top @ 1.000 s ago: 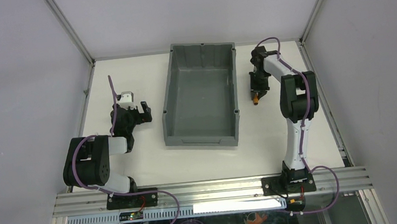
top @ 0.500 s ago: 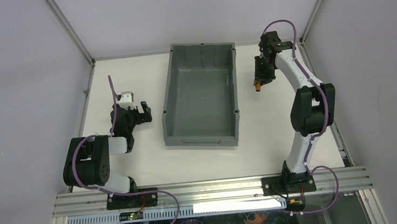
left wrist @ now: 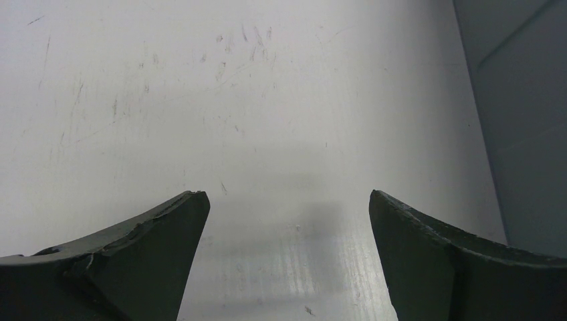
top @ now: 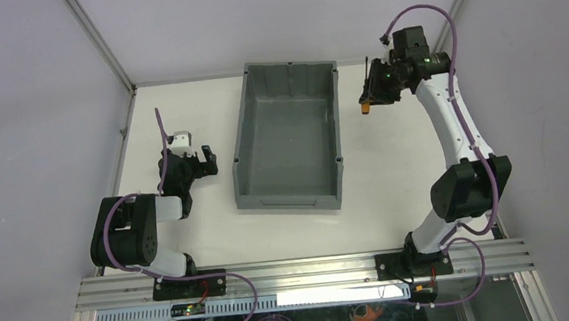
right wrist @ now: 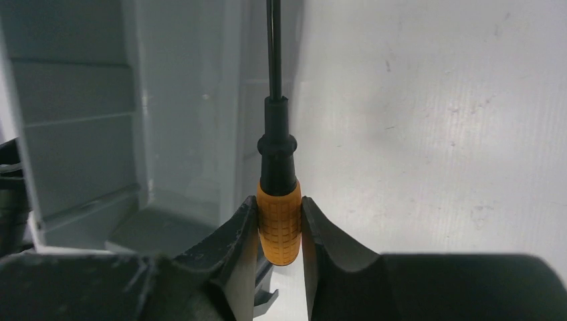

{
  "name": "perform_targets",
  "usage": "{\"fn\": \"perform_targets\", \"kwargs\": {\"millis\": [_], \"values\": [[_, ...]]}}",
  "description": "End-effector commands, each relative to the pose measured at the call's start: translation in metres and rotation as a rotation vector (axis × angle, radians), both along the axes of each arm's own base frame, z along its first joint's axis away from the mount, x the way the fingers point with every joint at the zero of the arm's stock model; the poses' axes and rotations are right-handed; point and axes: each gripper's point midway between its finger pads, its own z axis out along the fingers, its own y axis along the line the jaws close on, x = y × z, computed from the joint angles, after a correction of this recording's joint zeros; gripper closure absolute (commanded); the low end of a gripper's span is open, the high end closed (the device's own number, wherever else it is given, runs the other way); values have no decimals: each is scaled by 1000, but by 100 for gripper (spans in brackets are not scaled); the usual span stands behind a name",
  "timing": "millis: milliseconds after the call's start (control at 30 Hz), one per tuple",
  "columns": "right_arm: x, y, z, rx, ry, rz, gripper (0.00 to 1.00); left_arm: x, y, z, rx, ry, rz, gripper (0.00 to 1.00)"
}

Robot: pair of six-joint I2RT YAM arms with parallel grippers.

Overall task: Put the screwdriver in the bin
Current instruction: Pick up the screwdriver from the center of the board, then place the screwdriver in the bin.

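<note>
The grey bin (top: 249, 125) stands in the middle of the white table, open side up. Just past its far right corner, raised off the table, my right gripper (top: 370, 95) is shut on the screwdriver (top: 368, 107). The right wrist view shows both fingers pressed against the orange handle (right wrist: 279, 227), the black shaft pointing away along the bin's outer wall (right wrist: 80, 120). My left gripper (top: 205, 156) rests low at the left of the bin, open, with only bare table between its fingers (left wrist: 154, 261).
Metal frame rails (top: 100, 44) and grey side walls close in the table at left, back and right. The right arm's elbow (top: 466, 187) hangs over the table's right side. The arm bases sit on the rail (top: 299, 272) at the near edge.
The right arm has lifted and stretched away toward the back, carrying the screwdriver from the table beside the bin's right wall up to near its far right corner. The left arm has not moved.
</note>
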Motion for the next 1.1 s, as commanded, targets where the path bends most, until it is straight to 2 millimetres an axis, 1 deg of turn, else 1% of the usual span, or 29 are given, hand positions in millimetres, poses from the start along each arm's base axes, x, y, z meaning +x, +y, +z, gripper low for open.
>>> {"fn": "perform_targets", "kwargs": {"millis": [0,133,233,333,433,633,733,1067], "values": [[-13,30,61,165,-115,52,100,13,-1,23,2,-90,-20,1],[-20,50,80,219,-141,65,100,13,-1,22,2,-89,-20,1],[-25,67,89,231,-152,75,100,13,-1,23,2,-91,-20,1],[-28,82,95,225,-153,67,100,13,-1,22,2,-89,-19,1],[-31,96,95,202,-141,60,100,13,-1,22,2,-89,-20,1],[-35,124,90,148,-116,49,100,13,-1,23,2,-90,-20,1],[-34,132,87,109,-102,30,100,13,-1,22,2,-89,-20,1],[-27,157,50,-66,-15,-40,100,13,-1,23,3,-90,-19,1]]}}
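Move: The right hand already holds the screwdriver by its orange handle, blade forward, high above the board. The bin's middle lies about 20 cm to that hand's left, 2 cm nearer the base and some 16 cm below; the bin's right rim is about 7 cm to the left, also 2 cm back and roughly 10 cm below. For the idle left hand, the bin's middle is some 31 cm to its right, level fore and aft and about 3 cm higher. Keeping its pinch on the screwdriver's handle, the right hand swings left about 15 cm, across the bin's right rim and in over the bin, drawing back about 3 cm. It climbs some 8 cm on the way, then sinks about 3 cm near the end; the wrist rolls about 10 degrees, left side up, and levels again. ##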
